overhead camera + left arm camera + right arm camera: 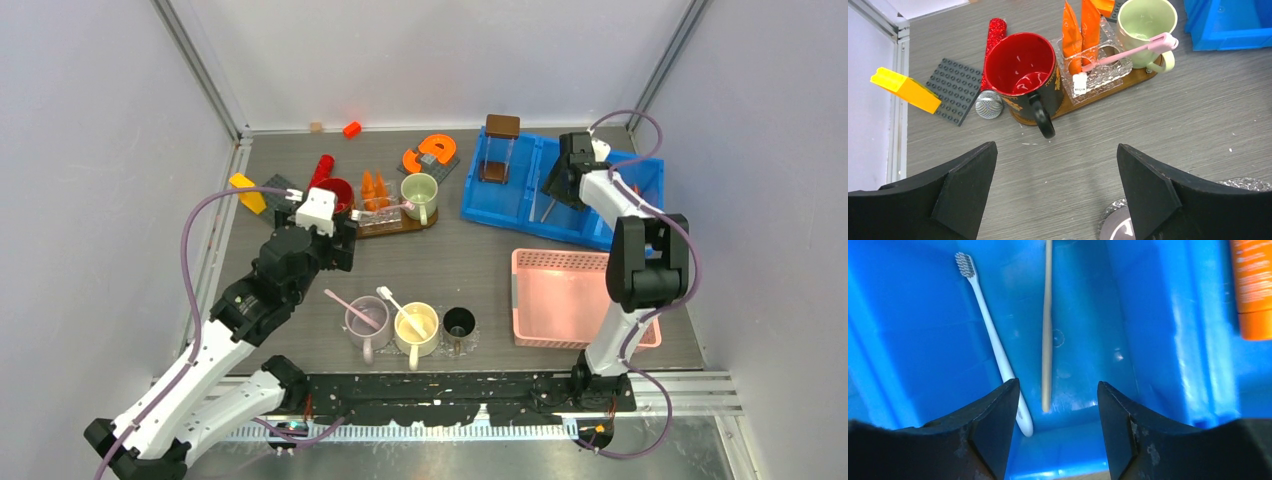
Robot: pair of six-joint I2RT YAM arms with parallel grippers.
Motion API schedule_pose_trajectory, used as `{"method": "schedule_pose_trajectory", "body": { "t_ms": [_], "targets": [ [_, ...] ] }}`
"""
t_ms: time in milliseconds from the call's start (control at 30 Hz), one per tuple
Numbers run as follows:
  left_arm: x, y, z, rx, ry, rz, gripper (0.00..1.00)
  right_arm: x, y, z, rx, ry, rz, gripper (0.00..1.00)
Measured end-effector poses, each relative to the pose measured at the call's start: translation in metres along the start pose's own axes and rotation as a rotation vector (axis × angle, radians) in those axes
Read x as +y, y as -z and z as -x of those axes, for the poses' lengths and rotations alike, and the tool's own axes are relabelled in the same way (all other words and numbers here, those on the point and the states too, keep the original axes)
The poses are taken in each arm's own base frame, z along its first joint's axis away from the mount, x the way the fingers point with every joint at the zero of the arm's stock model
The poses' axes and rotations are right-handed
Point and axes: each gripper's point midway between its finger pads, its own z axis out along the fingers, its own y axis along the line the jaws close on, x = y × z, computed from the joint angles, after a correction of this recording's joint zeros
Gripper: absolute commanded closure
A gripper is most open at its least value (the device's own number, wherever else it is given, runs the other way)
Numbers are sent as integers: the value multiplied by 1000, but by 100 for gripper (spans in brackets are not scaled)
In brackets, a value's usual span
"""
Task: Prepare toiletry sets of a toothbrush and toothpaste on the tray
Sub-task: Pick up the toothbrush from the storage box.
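A brown tray [1108,92] [420,222] carries a red mug [1020,65], a clear holder with two orange toothpaste tubes [1071,35] [373,190], and a green mug [1146,22]. A pink toothbrush [1128,52] lies across the holder and the green mug. My left gripper [1056,146] [335,245] hovers open over bare table in front of the tray, holding nothing. My right gripper [1058,385] [555,190] is down in the blue bin [1158,340], jaws apart and empty. Just beyond them lie a white toothbrush [990,335] and a beige toothbrush [1047,330]. An orange toothpaste tube [1253,290] lies in the neighbouring compartment.
A pink basket [570,295] sits at the front right. Purple [365,322] and yellow [417,325] mugs with toothbrushes stand near the front, beside a black cup [459,323]. Left of the tray lie a yellow block [905,89], grey baseplate [953,90] and red glitter microphone [993,40].
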Motion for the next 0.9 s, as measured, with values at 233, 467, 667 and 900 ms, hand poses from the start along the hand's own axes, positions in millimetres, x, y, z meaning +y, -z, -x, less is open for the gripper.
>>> {"method": "schedule_pose_trajectory", "body": {
  "t_ms": [233, 467, 667, 900],
  "targets": [
    [6, 7, 8, -49, 15, 15, 9, 7, -36, -19, 83, 14, -4, 39],
    [6, 6, 6, -48, 5, 15, 9, 9, -50, -26, 112, 19, -11, 52],
    [7, 7, 7, -52, 4, 15, 10, 9, -61, -31, 129, 25, -20, 54],
    [8, 10, 9, -65, 10, 16, 10, 8, -65, -32, 138, 37, -33, 69]
  ]
}}
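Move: The grey-handled toothbrush lies on the blue storage box's floor, its middle about 7 cm ahead of the right hand, 2 cm to its right and 8 cm below, with the handle end pointing back towards the hand. The white toothbrush lies level with it, some 6 cm to its left; the orange tubes lie roughly 17 cm to its right and 4 cm nearer. From the left hand, the grey-handled toothbrush is about 25 cm ahead, 56 cm right and 24 cm below. Down into the middle compartment the right hand sinks about 7 cm, easing forward some 2 cm, mostly early on, and slowing as it gets low over the grey toothbrush's handle. The fingers tip roughly 10 degrees further downward and close from two-thirds to a bit over one-third open, so that they straddle the handle a few centimetres from its end; contact can't be seen. ##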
